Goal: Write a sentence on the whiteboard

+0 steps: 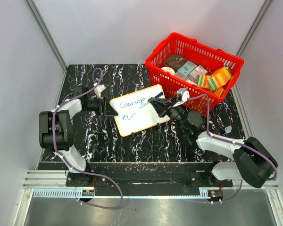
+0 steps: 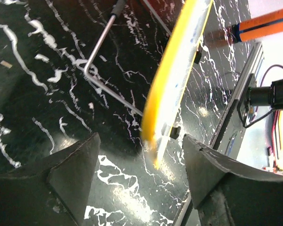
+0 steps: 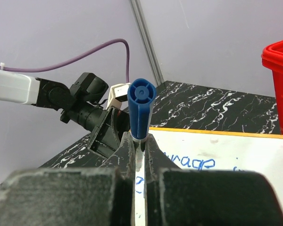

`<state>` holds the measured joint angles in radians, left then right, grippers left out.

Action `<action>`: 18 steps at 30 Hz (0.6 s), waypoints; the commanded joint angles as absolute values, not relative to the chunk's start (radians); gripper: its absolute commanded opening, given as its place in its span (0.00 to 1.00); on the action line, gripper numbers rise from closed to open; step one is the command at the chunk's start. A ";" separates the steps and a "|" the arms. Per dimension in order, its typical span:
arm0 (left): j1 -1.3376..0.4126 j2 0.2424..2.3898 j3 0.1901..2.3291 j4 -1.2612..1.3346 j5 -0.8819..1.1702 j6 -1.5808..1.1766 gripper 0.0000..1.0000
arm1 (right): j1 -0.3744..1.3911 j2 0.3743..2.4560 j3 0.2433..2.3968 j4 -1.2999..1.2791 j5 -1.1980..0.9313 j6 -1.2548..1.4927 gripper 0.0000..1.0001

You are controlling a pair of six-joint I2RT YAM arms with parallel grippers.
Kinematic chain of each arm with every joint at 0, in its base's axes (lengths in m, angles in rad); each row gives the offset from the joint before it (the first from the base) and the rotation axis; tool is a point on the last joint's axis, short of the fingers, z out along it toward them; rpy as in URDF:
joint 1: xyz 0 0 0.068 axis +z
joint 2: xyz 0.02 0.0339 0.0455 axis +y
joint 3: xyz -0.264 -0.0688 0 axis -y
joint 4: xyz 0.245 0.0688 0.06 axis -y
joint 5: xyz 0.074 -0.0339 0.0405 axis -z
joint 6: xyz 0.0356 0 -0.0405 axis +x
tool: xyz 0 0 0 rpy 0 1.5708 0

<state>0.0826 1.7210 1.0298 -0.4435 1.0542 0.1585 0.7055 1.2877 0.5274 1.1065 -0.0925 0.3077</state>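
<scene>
The whiteboard (image 1: 140,115), white with a yellow rim, stands propped up at the middle of the black marble table (image 1: 108,141). The sentence (image 1: 132,101) is in blue, "Courage in" above a short second line. My right gripper (image 1: 161,104) is in front of the board's right half, shut on a blue marker (image 3: 142,106) that stands up between its fingers (image 3: 127,150). My left gripper (image 1: 108,109) is at the board's left edge. In the left wrist view that yellow edge (image 2: 172,84) sits between the open jaws and touches neither finger (image 2: 73,172).
A red basket (image 1: 166,52) of boxes and packets stands at the back right, close behind the board. A bent metal wire (image 2: 96,52) runs behind the board. A small blue-capped thing (image 1: 228,128) lies by the right arm. Grey walls enclose the table.
</scene>
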 commanded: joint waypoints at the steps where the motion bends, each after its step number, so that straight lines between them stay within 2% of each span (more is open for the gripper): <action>1: 0.034 1.713 1.061 -0.365 1.120 0.212 0.72 | 0.733 1.321 0.540 1.180 -0.006 0.291 0.00; 4: 0.014 1.726 1.080 -0.371 1.134 0.215 0.64 | 0.762 1.348 0.545 1.184 0.046 0.256 0.00; 6: 0.006 1.732 1.089 -0.385 1.140 0.221 0.54 | 0.775 1.377 0.543 1.206 0.077 0.233 0.00; 8: 0.005 1.738 1.103 -0.391 1.132 0.233 0.39 | 0.791 1.399 0.534 1.245 0.100 0.221 0.00; 9: 0.006 1.743 1.111 -0.408 1.131 0.241 0.24 | 0.798 1.422 0.532 1.259 0.109 0.216 0.00; 11: 0.003 1.755 1.141 -0.443 1.131 0.262 0.11 | 0.817 1.443 0.532 1.288 0.120 0.200 0.00; 12: 0.006 1.759 1.149 -0.460 1.135 0.274 0.00 | 0.825 1.463 0.532 1.295 0.129 0.193 0.00; 18: 0.005 1.809 1.215 -0.638 1.128 0.460 0.00 | 0.870 1.535 0.538 1.341 0.149 0.123 0.00</action>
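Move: The open left fingers face the standing whiteboard's left edge, about 4 cm to their right, level in depth and some 2 cm higher. The right hand holds the marker; the spot after the second-line letters lies roughly 8 cm left of that hand, 4 cm farther out and 13 cm below. "Courage" is about 10 cm left, 6 cm ahead and 10 cm below the hand; "in" is straight ahead some 8 cm, 9 cm below. The left fingers close on the whiteboard's left edge and pinch it, the hand sliding about 4 cm right onto it, then rising some 3 cm with a turn of about 10 degrees clockwise. Meanwhile the right hand, still gripping the marker, sinks and drifts left, bringing the tip towards the second line; contact with the board can't be seen. ##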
